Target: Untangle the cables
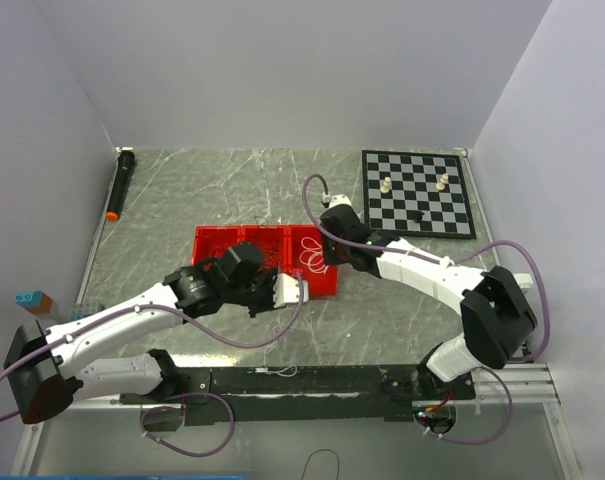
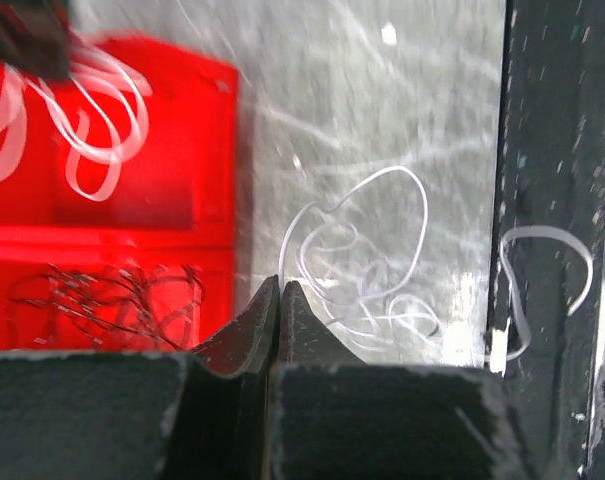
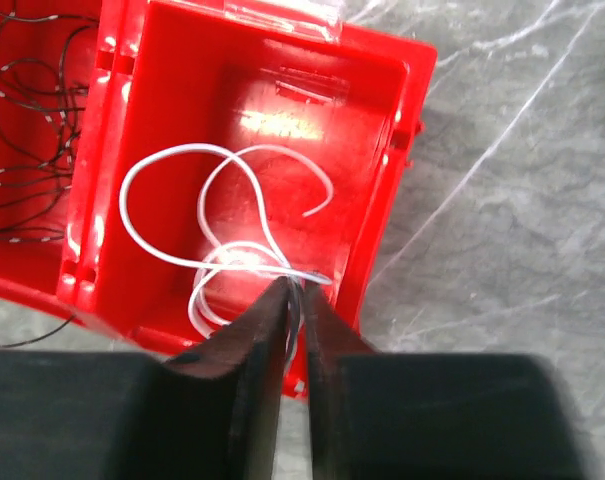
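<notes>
The cables are thin wires. A white tangle (image 2: 367,270) lies on the marble beside the red tray (image 2: 207,120). My left gripper (image 2: 280,285) is shut on one white strand of it that rises from the tips; from above it (image 1: 294,290) hangs at the tray's near edge. More white cable (image 3: 222,215) is looped in the tray's right compartment (image 3: 382,140). My right gripper (image 3: 295,290) hovers over that loop, its jaws a crack apart, with the wire lying across the tips. Black cables (image 3: 32,120) fill the middle compartment.
A chessboard (image 1: 417,192) with a few pieces lies at the back right. A black marker with an orange tip (image 1: 120,185) rests along the left wall. A black rail (image 1: 302,380) runs along the near edge, with a white strand (image 2: 542,270) on it.
</notes>
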Robot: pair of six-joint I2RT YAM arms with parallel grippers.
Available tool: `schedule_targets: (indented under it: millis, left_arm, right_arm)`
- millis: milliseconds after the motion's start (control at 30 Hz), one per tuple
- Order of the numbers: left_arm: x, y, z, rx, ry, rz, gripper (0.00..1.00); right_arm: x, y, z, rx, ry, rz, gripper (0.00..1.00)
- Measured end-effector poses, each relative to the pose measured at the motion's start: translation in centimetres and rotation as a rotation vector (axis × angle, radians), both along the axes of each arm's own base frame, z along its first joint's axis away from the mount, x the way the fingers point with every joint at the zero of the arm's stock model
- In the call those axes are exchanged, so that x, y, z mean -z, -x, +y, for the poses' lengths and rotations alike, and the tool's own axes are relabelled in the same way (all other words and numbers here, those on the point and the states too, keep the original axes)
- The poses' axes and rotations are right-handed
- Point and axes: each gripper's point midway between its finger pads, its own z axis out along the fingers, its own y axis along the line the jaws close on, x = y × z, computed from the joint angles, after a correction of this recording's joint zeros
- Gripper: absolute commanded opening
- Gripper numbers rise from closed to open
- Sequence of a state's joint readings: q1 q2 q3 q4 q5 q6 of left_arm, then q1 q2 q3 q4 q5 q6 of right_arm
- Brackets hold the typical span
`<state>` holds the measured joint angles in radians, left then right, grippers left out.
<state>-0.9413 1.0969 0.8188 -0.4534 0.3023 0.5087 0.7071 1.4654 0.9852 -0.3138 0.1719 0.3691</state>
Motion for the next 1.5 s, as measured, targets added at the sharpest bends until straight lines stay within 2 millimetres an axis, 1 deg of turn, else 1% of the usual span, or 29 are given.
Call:
schedule_targets:
  millis: [33, 100, 133, 200, 300, 367, 433, 533, 700, 800, 867, 933, 1000, 1100, 1233, 1300, 1367, 1433, 1500]
  left_arm:
    - [-0.7, -0.1, -0.3, 0.001, 0.014, -0.003, 0.01]
    - [-2.7, -0.3, -0.9, 0.006, 0.049, -0.014, 0.01]
    - [-3.7, -0.4, -1.2, 0.005, 0.067, -0.02, 0.01]
    - [-6.0, -0.6, -1.9, 0.009, 0.112, -0.035, 0.01]
    - [-10.1, -1.0, -2.9, 0.015, 0.191, -0.072, 0.01]
    - [-12.7, -1.3, -3.4, 0.018, 0.238, -0.099, 0.01]
    - [-14.8, -1.5, -3.9, 0.021, 0.274, -0.125, 0.01]
    - [-16.7, -1.7, -4.4, 0.024, 0.319, -0.169, 0.01]
    - [-17.9, -2.1, -5.4, 0.028, 0.361, -0.258, 0.01]
    - [-18.6, -2.9, -5.9, 0.009, 0.388, -0.318, 0.01]
    - [-19.3, -3.9, -6.3, -0.018, 0.409, -0.367, 0.01]
    - [-19.8, -5.2, -6.8, -0.054, 0.427, -0.412, 0.01]
    - [-20.0, -6.7, -7.1, -0.095, 0.437, -0.454, 0.01]
    - [-19.3, -9.0, -7.4, -0.16, 0.432, -0.487, 0.01]
    - [-17.8, -12.9, -7.2, -0.263, 0.403, -0.516, 0.01]
    - [-16.5, -15.3, -6.8, -0.32, 0.371, -0.519, 0.01]
    - [-15.1, -17.2, -6.4, -0.358, 0.336, -0.513, 0.01]
    - [-13.8, -18.4, -6.1, -0.382, 0.307, -0.508, 0.01]
    - [-12.9, -19.0, -5.9, -0.388, 0.286, -0.511, 0.01]
  right_arm:
    - [0.1, -0.2, 0.2, 0.003, 0.003, 0.003, 0.37]
    - [-0.2, -0.6, 0.5, 0.009, 0.003, -0.002, 0.5]
    - [-0.5, -0.8, 0.6, 0.014, -0.004, -0.007, 0.53]
    - [-1.4, -1.2, 0.9, 0.018, -0.014, -0.025, 0.62]
    - [-2.8, -1.7, 1.5, 0.026, -0.043, -0.044, 0.74]
    - [-3.5, -1.6, 1.6, 0.03, -0.06, -0.05, 0.79]
    - [-4.5, -1.1, 1.3, 0.037, -0.087, -0.058, 0.8]
    - [-7.1, 0.0, 0.5, 0.047, -0.145, -0.102, 0.8]
    - [-12.5, 1.7, -2.2, 0.109, -0.259, -0.239, 0.79]
    - [-14.8, 2.1, -4.3, 0.181, -0.297, -0.316, 0.77]
    - [-15.7, 2.4, -5.9, 0.236, -0.309, -0.361, 0.77]
    - [-15.7, 2.8, -7.2, 0.279, -0.312, -0.392, 0.76]
    - [-15.0, 3.2, -8.2, 0.308, -0.309, -0.403, 0.76]
    - [-13.6, 3.6, -9.0, 0.336, -0.298, -0.393, 0.76]
    - [-11.8, 3.9, -9.5, 0.358, -0.277, -0.364, 0.76]
    - [-11.5, 4.2, -9.8, 0.37, -0.276, -0.358, 0.76]
    - [-11.6, 4.4, -10.2, 0.38, -0.281, -0.364, 0.75]
    - [-11.8, 4.7, -10.6, 0.391, -0.292, -0.378, 0.75]
    - [-12.1, 4.8, -11.0, 0.402, -0.296, -0.391, 0.75]
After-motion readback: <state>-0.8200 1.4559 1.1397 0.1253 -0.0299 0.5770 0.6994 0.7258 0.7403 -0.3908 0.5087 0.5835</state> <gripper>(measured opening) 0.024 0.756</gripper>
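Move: The left hand still holds the white cable; the red box's right compartment lies about 16 cm ahead of it, 5 cm right and 11 cm below, the middle compartment with dark cables 16 cm ahead and 5 cm left. Loose white loops lie on the table roughly 11 cm beneath it, 3 cm back and 2 cm right. From the right hand, the right compartment's middle is some 3 cm ahead, 4 cm left and 6 cm down. Left lifts its white cable about 20 cm, then forward over the box; right lets go, retreating up-right. ##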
